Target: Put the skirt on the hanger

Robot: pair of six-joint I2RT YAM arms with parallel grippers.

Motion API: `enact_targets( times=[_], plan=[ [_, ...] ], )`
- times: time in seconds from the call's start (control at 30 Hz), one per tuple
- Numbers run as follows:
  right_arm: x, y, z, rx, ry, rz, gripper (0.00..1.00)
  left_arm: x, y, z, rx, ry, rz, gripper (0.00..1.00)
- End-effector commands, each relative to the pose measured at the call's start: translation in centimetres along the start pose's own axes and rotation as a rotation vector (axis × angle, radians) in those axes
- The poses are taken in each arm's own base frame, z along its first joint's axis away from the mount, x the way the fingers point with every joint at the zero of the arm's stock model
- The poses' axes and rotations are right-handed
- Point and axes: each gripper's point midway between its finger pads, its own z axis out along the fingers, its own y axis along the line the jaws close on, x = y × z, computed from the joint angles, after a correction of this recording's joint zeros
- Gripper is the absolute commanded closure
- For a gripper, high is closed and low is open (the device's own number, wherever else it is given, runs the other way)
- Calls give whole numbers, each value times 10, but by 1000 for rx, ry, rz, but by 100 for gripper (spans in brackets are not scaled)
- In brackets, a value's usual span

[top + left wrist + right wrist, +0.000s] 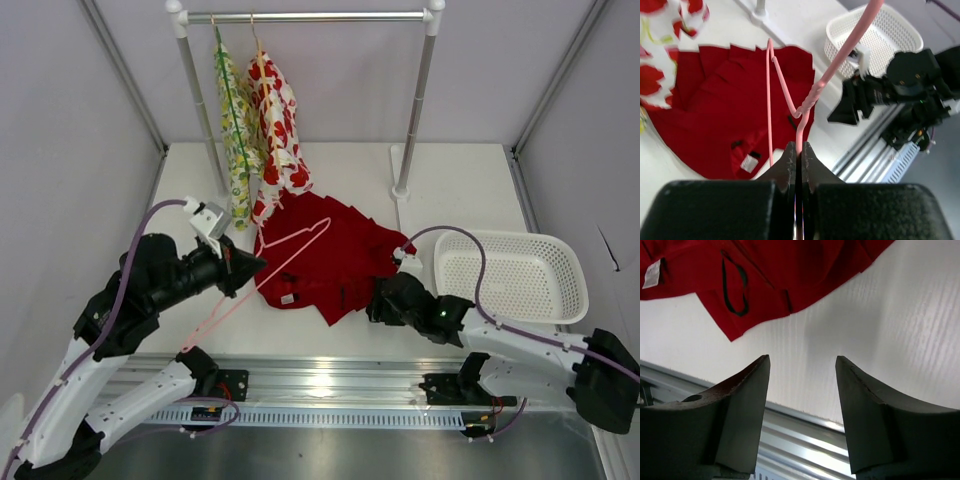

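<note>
The deep red skirt lies spread on the white table, its white label near the front edge. The pale pink wire hanger hangs tilted over the skirt's left part. My left gripper is shut on the hanger, with the wire pinched between the fingertips above the skirt. My right gripper sits low at the skirt's front right corner. It stands open with only bare table between its fingers. The skirt's edge lies just beyond them.
A clothes rack stands at the back, holding a yellow-green floral garment and a white garment with red prints. The rack's right post stands behind the skirt. A white basket is at right. A metal rail runs along the near edge.
</note>
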Motion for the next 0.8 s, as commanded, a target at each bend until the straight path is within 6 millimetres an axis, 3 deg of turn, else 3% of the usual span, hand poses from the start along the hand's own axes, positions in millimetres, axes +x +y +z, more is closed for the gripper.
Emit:
enact_targets(
  times=[0.0, 0.13, 0.3, 0.43, 0.5, 0.57, 0.63, 0.77],
  plan=[
    [-30, 24, 17, -2, -113, 65, 45, 30, -5, -5, 30, 91, -54, 100],
    [-32, 26, 31, -24, -137, 122, 51, 47, -5, -9, 42, 130, -47, 100],
    [-43, 36, 45, -45, -182, 158, 49, 63, -7, -10, 69, 171, -48, 100],
    [-41, 29, 63, 15, -157, 157, 47, 74, -9, -8, 90, 215, -40, 100],
    [-47, 34, 67, -1, -173, 165, 42, 76, -10, -9, 103, 226, -35, 100],
    [-54, 25, 71, 24, -181, 184, 43, 79, -12, -9, 114, 241, -34, 100],
    [-59, 17, 73, 33, -177, 193, 52, 86, -12, -7, 121, 265, -38, 100],
    [-91, 5, 72, 33, -211, 210, 69, 98, -12, 7, 139, 304, -66, 100]
  ],
)
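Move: The right hand, empty and partly open, has the right part of the skirt's waist edge about 8 cm ahead, 1 cm to its left and 5 cm below; the white label lies some 4 cm ahead and 18 cm left, the basket 9 cm ahead and 28 cm right, both a little lower. From the left hand, which already holds the hanger, the waist opening is about 7 cm ahead, 8 cm right and 31 cm below. Bring the right gripper about 8 cm forward and slightly down onto the skirt's waist edge, veering left at first and then back right, turning the wrist slightly clockwise and partly closing the fingers about the upper layer. Meanwhile keep the hanger gripped in the left hand and lower it some 8 cm towards the waist opening, easing back about 4 cm and tipping the fingers downward. ##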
